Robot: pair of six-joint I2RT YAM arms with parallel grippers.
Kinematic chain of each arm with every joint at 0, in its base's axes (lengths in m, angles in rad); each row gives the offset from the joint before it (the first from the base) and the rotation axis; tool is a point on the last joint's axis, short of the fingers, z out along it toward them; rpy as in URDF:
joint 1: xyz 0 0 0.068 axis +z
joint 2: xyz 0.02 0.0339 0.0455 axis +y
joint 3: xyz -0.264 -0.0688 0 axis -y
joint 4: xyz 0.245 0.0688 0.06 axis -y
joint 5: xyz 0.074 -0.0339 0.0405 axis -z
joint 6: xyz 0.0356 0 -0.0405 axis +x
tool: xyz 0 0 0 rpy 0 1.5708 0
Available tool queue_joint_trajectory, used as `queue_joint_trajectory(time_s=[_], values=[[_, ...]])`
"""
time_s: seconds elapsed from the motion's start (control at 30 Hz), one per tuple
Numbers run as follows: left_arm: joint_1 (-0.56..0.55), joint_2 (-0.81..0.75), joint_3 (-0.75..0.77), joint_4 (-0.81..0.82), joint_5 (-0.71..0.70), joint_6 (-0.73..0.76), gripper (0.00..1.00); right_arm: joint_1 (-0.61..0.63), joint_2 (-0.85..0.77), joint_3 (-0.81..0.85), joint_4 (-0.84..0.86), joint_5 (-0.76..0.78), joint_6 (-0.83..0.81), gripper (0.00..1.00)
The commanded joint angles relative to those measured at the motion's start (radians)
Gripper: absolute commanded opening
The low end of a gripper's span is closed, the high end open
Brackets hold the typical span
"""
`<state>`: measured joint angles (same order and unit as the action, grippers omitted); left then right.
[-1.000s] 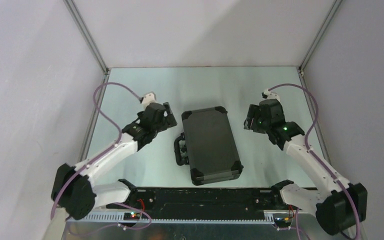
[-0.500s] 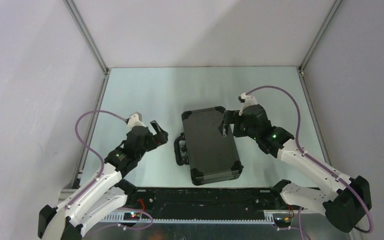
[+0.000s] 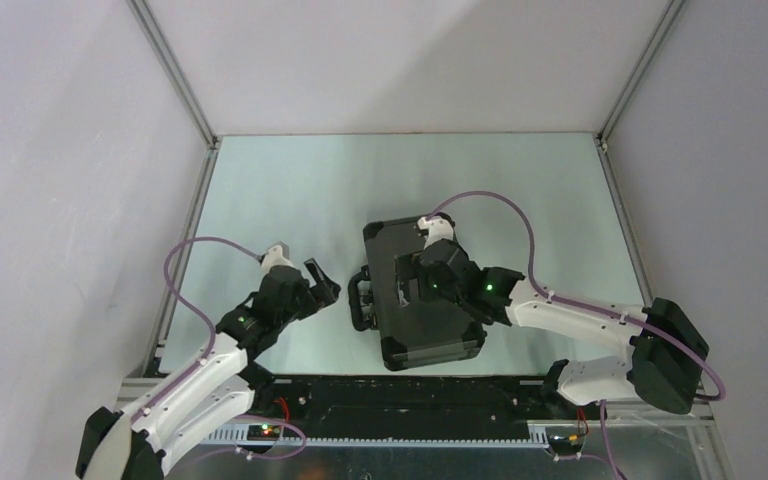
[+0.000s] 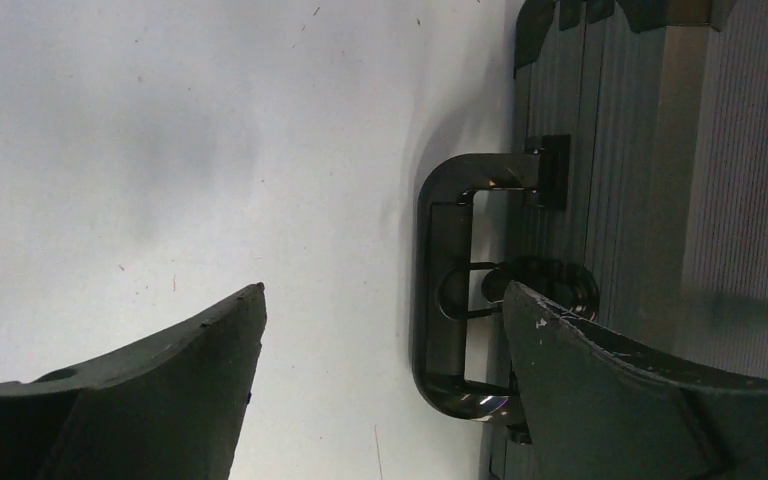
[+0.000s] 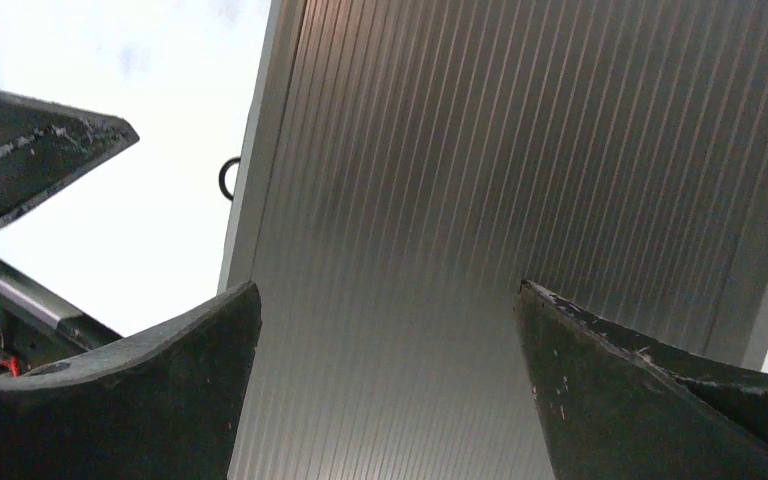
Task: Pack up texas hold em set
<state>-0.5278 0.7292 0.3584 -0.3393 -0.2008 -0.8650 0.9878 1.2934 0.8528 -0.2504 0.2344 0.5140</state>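
The texas hold em set shows as a black ribbed case (image 3: 442, 328) lying shut in the middle of the table, so its contents are hidden. Its handle (image 3: 360, 300) faces left. My left gripper (image 3: 325, 278) stands open just left of the handle (image 4: 438, 300), empty and apart from it; in the left wrist view (image 4: 384, 290) its right finger overlaps the case's edge (image 4: 650, 150). My right gripper (image 3: 405, 283) hangs open low over the lid, and ribbed lid (image 5: 480, 150) fills the space between its fingers (image 5: 388, 285).
Grey enclosure walls with metal corner posts (image 3: 175, 75) ring the pale green table (image 3: 290, 190). A black rail (image 3: 410, 400) with wiring runs along the near edge between the arm bases. Purple cables (image 3: 195, 245) loop above both arms.
My right arm has swung left from beside the case to over its lid, jaws opening wider. My left arm drew back toward the near edge, then edged toward the handle.
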Motion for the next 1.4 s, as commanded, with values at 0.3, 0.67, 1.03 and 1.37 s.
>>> queue_joint_trajectory(time_s=[0.3, 0.67, 1.03, 1.37], values=[[0.005, 0.115, -0.073, 0.206, 0.14, -0.03, 0.87, 0.014, -0.004, 0.058, -0.022, 0.109, 0.051, 0.99], [0.005, 0.083, -0.172, 0.527, 0.291, -0.101, 0.82, 0.013, 0.039, 0.058, -0.048, 0.09, 0.067, 1.0], [0.005, 0.208, -0.208, 0.704, 0.322, -0.161, 0.76, 0.014, 0.042, 0.058, -0.056, 0.086, 0.064, 0.99], [0.005, 0.022, -0.115, 0.195, 0.014, -0.096, 0.73, 0.014, 0.044, 0.058, -0.074, 0.087, 0.061, 0.99]])
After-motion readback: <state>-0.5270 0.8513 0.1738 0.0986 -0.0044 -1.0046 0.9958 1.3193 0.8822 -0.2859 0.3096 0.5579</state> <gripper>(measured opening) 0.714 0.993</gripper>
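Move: The case handle lies about 8 cm to the left gripper's right, some 2 cm back and 4 cm below it. Behind the handle, the closed case's middle is around 21 cm to the right and level fore-and-aft; its far left corner is 15 cm ahead and 9 cm right. From the right gripper, open above the lid, the handle is roughly 10 cm left, 2 cm back and 10 cm down. Dip the left gripper about 4 cm beside the case handle, then lift it while swinging it some 7 cm right, rolling the wrist about 20 degrees so its left side drops and turning slightly clockwise. Sink a little again and ease back left 1.5 cm, narrowing the fingers partway, with the handle close in front of them. Keep the right gripper wide open and nearly still above the lid. ##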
